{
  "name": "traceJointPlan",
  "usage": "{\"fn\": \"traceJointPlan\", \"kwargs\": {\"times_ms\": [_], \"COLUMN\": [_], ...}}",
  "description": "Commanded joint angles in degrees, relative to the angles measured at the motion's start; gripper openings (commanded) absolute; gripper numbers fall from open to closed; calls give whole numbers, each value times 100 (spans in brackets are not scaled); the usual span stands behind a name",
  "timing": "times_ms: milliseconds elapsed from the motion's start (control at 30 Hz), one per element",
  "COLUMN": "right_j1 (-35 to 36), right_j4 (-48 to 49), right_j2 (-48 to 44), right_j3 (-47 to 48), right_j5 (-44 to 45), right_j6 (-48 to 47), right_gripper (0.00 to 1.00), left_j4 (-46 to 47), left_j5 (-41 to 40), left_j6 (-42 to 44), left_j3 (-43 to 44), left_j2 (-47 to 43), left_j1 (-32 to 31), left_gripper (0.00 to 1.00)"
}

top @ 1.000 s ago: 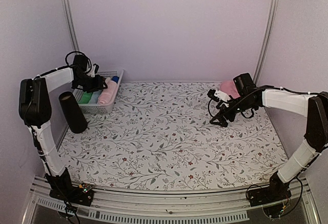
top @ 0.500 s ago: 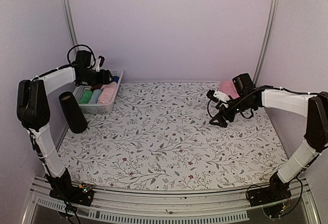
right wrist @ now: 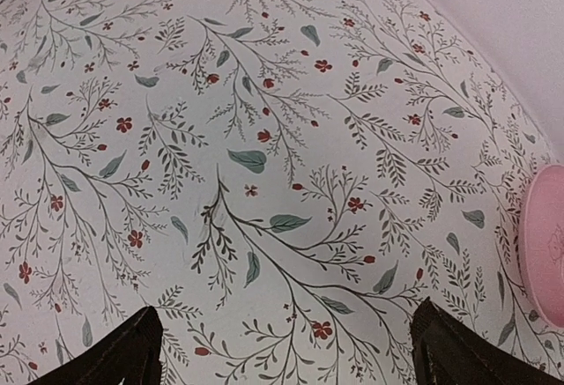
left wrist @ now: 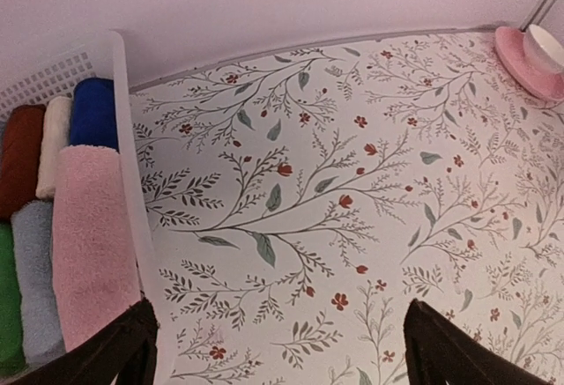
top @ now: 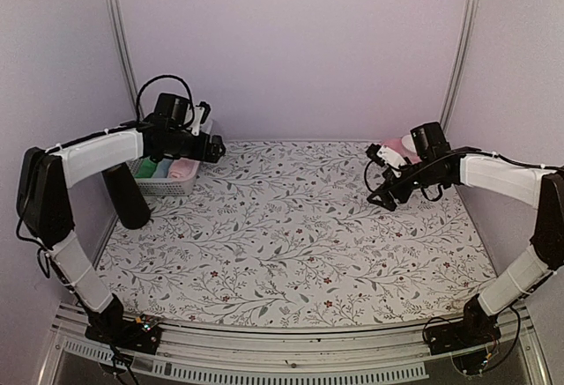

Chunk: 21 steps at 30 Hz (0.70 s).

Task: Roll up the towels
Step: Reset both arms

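Observation:
The pale pink towel (left wrist: 88, 244) lies rolled in the white basket (left wrist: 132, 165) at the back left, also seen as the pink towel (top: 183, 170) from above. Beside it lies the pale blue-grey towel (left wrist: 35, 288), rolled too. My left gripper (top: 211, 147) hovers just right of the basket, open and empty; in its wrist view the left gripper (left wrist: 278, 350) has only bare floral table between its fingers. My right gripper (top: 381, 189) hangs over the table's right side, open and empty, and the right gripper (right wrist: 286, 350) looks down on floral cloth.
The basket also holds dark red (left wrist: 18, 160), white (left wrist: 55, 143), royal blue (left wrist: 92, 112) and green (left wrist: 7, 314) rolls. A black cylinder (top: 126, 193) stands in front of the basket. A pink saucer with a white cup (left wrist: 524, 55) sits at the back right.
My left gripper has opened wide, risen off the pink towel and swung right, out of the basket; the towel stays inside. The right arm shifted slightly.

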Motion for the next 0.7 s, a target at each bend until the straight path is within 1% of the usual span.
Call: {"fn": "traceJointPlan", "kwargs": {"times_ms": [0, 67, 200, 300, 367, 500, 667], "right_j1": [-442, -581, -597, -614, -615, -620, -615], "right_j4": [129, 40, -140, -87, -9, -30, -139], "right_j2": [-657, -973, -1643, -2380, -2953, -3992, -4661], "right_j3": [216, 262, 160, -190, -479, -732, -820], "right_j5": [0, -8, 602, 1146, 1395, 1474, 1487], "right_j6": [851, 1064, 1391, 1543, 1596, 1730, 1661], "right_gripper": [99, 99, 99, 99, 99, 99, 99], "left_j4": [302, 144, -26, -59, -138, -249, -296], "left_j5": [-1050, -1188, -1300, -1624, -1670, -1675, -1720], "left_j6": [-104, -299, -662, -728, -778, -860, -764], "left_j3": [-483, -678, -1345, -1889, -2163, -2581, -2796], "left_j2": [-931, -1308, -2202, -2914, -3261, -3870, -4394], "left_j1": [-665, -897, -1234, -1507, -1602, -1713, -1829], "left_gripper": [97, 97, 97, 97, 97, 97, 97]}}
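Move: The rolled pink towel lies in the white basket, about 11 cm to the empty left hand's left, 2 cm ahead and some 11 cm below. The basket's middle is about 16 cm left and 2 cm ahead, and the black cylinder some 22 cm left and 19 cm back. From the right hand the towel is roughly 57 cm left and 12 cm ahead; the pink plate is about 16 cm ahead and 14 cm right. The left hand, already clear of the towel, draws back some 17 cm away from the basket's towels and climbs about 7 cm early on, swinging slightly right and back again while its fingers tilt up about 10 degrees. At the same time the right hand lifts about 20 cm off over the bare table, swinging some 10 cm right and then drawing back, its wrist turning clockwise and its fingers tipping up towards level, both grippers staying wide open and touching nothing. ##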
